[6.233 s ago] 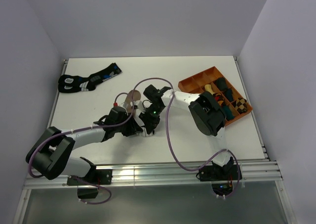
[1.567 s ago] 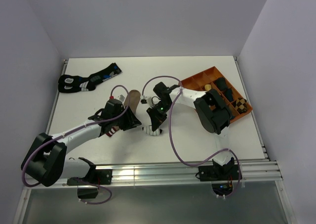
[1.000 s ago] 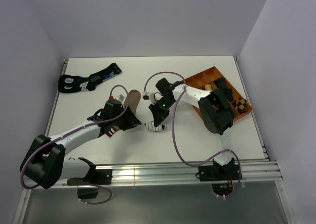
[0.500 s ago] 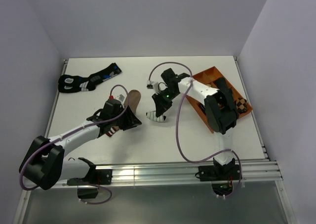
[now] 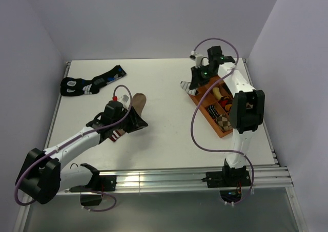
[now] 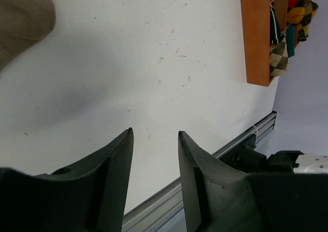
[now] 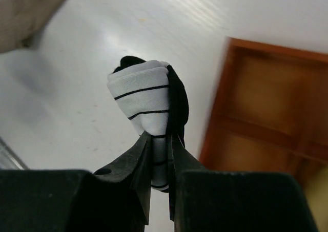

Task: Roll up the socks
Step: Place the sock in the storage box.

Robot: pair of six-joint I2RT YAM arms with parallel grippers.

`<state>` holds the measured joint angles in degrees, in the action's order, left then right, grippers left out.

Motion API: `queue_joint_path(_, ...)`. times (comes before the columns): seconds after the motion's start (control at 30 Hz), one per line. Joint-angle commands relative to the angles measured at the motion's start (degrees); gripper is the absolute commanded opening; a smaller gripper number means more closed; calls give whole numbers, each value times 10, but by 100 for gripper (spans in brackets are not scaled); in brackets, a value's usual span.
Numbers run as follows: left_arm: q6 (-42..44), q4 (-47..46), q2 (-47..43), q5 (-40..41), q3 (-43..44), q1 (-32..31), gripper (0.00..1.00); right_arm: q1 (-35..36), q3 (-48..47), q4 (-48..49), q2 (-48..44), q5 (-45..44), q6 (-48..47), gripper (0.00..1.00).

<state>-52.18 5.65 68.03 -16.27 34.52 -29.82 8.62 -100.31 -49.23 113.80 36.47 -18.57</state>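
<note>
The white sock (image 7: 145, 93) with thin black stripes is a rolled bundle, and my right gripper (image 7: 160, 137) is shut on it. In the top view this sock (image 5: 187, 87) hangs from the right gripper (image 5: 193, 82) at the back right, by the far corner of the orange tray (image 5: 210, 121). The tan-brown sock (image 5: 137, 103) lies flat mid-left, its maroon-and-white cuff (image 5: 117, 135) under the left arm. My left gripper (image 5: 139, 122) stands open beside it, low over bare table. In the left wrist view the left gripper (image 6: 155, 134) holds nothing, and the tan sock (image 6: 20, 12) shows at top left.
The orange tray (image 6: 256, 32) has compartments holding several rolled bundles (image 6: 279, 55) and lies slanted along the right side. Black socks (image 5: 89, 82) with blue and white marks lie at the back left. An aluminium rail (image 5: 169, 178) runs along the near edge.
The right arm has swung from the table's middle to the back right, carrying the rolled white sock. The orange tray lies as before. The left gripper stays by the tan sock.
</note>
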Motion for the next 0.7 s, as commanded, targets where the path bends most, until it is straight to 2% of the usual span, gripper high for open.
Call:
queue_joint_path(0.0, 11, -8, -25, -20, 23, 1, 46, -40, -11, 13, -25, -67, -8, 0)
queue_joint_path(0.2, 15, -13, -40, -24, 19, 2, 46, -77, 51, 98, -42, -136, -4, 0)
queue_joint_path(0.67, 21, -16, -36, -35, 20, 2, 46, -82, 134, 138, -65, -191, -9, 0)
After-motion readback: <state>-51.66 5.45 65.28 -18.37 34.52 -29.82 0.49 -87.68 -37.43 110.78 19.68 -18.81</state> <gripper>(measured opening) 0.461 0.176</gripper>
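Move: Just off the storage box's left edge, the right hand holds the rolled striped sock. The empty compartment it is bound for lies about 9 cm to its right, roughly 1 cm back and 10 cm below. The yellow roll sits 16 cm right and 2 cm ahead, and the black-striped roll about 11 cm right and 8 cm back, both equally low. From the left hand that compartment is some 17 cm ahead, 38 cm right and 7 cm down. Carrying the pinched sock roll rightward about 11 cm, over the box's left edge, the right hand edges a little forward at first, then sinks some 5 cm towards the empty compartment beside the yellow roll and eases almost to a stop. Meanwhile the wrist turns roughly 15 degrees clockwise and the fingers tip more steeply down, keeping their hold. ##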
